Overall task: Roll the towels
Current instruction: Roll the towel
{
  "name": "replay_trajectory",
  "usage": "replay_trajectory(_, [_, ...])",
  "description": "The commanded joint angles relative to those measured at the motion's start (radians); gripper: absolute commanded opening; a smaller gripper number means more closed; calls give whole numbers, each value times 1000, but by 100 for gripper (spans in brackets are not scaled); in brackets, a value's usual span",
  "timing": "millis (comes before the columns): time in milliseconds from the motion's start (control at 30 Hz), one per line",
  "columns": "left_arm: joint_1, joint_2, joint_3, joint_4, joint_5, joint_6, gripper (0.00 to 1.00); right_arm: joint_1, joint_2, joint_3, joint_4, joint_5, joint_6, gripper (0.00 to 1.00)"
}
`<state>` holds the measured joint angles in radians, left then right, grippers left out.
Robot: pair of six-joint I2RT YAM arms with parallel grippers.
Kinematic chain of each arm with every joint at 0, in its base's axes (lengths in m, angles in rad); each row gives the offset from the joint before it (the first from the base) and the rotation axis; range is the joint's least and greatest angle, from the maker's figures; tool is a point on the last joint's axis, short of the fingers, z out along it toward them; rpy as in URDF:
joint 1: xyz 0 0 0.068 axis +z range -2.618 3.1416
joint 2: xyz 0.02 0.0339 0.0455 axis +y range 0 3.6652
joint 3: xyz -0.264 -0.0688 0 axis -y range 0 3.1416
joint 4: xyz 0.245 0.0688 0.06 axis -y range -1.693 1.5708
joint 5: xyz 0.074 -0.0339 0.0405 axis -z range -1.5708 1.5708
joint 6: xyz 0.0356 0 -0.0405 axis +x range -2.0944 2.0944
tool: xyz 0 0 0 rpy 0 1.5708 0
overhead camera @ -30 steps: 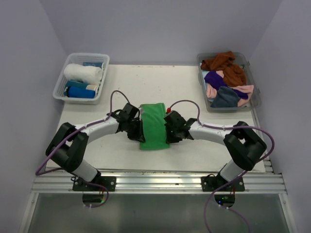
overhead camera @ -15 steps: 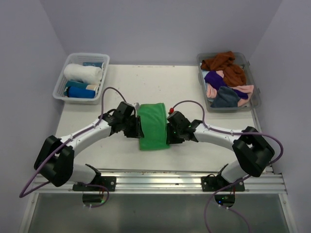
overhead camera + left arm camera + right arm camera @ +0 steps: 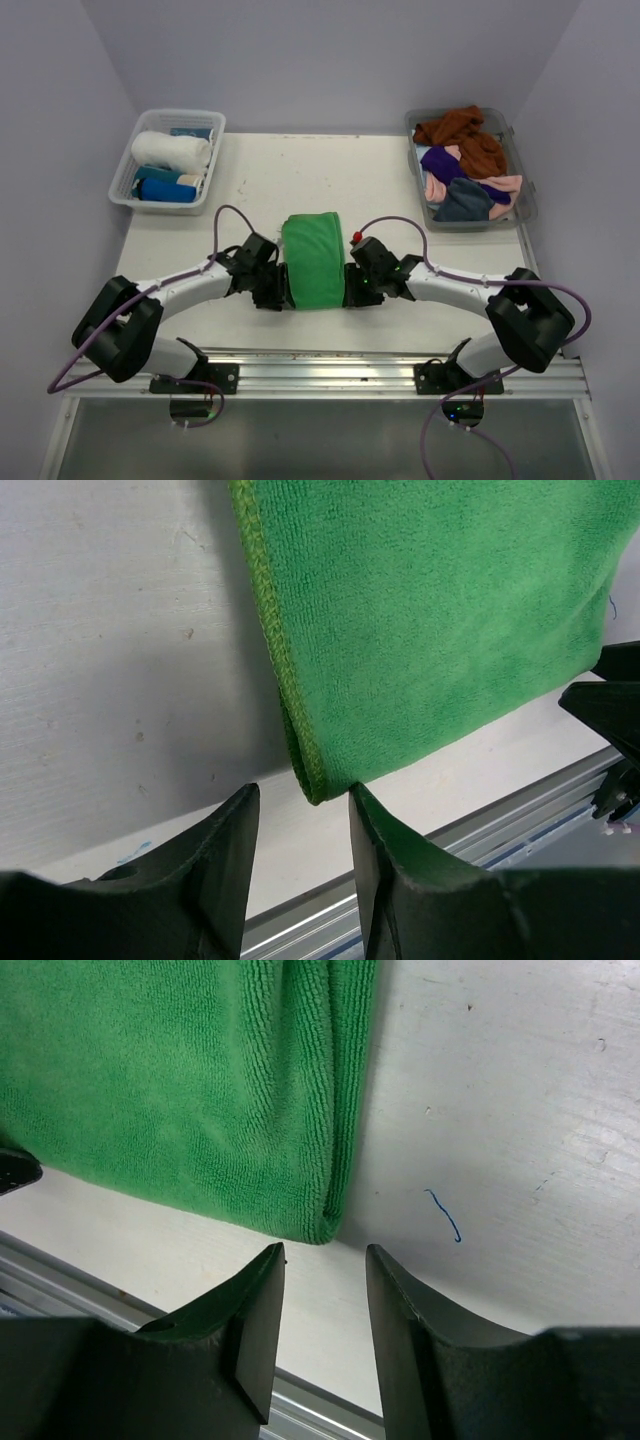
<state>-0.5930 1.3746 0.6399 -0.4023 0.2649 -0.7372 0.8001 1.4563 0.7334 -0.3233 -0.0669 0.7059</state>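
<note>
A bright green towel (image 3: 313,260) lies folded lengthwise at the table's near middle, its far end rounded over. My left gripper (image 3: 283,292) sits at its near left corner and my right gripper (image 3: 350,290) at its near right corner. In the left wrist view the left gripper (image 3: 302,794) is open, with the green towel (image 3: 430,610) corner just ahead of the gap. The right gripper (image 3: 325,1252) is open too, and the green towel (image 3: 180,1080) corner lies just beyond its tips. Neither holds anything.
A white slotted basket (image 3: 125,190) at the back left holds a rolled white towel (image 3: 172,150) and a blue roll (image 3: 165,189). A clear tub (image 3: 528,205) at the back right holds loose rust-brown (image 3: 462,127), purple (image 3: 441,161), pink and grey towels. The metal rail (image 3: 320,375) runs along the near edge.
Both grippers have opened and let go of the green towel. Both have drawn back toward the table's near edge, to the towel's near corners.
</note>
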Motion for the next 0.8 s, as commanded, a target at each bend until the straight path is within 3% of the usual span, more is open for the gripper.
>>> replay_trajectory(0, [-11, 23, -11, 68, 7, -13, 45, 7, -1, -3, 43, -28, -2, 41])
replay_trajectory(133, [-13, 47, -14, 74, -10, -13, 42, 8, 15, -3, 56, -25, -2, 36])
replay_trajectory(300, [-13, 41, -6, 72, -33, -18, 30, 8, 15, -3, 64, -20, -3, 30])
replay_trajectory(600, [-13, 21, 14, 62, -21, -33, 7, 8, -4, 6, 84, -4, -16, 0])
replay_trajectory(767, [-14, 14, 75, -18, -52, -42, 3, 8, -47, 30, 63, 30, -32, 0])
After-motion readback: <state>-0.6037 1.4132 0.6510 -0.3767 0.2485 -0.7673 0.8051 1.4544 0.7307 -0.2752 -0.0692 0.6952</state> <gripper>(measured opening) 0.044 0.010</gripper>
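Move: The green towel lies folded between my hands. Its near left corner is almost between my left fingertips, about 1 cm ahead and 1 cm below. Its near right corner sits some 1 cm ahead, 1 cm left and 1 cm below my right hand. From my left hand, the far folded end is roughly 20 cm ahead and 5 cm right, and the table's near edge about 10 cm straight back. I shut both half-open grippers on the towel's two near corners, hardly travelling. My left hand sinks a bit under 1 cm and eases forward and right about the towel's left corner. My right hand slides about 1 cm left and slightly forward onto the other corner, lifting a touch as its fingers finish closing. Both wrists keep their downward slant. ##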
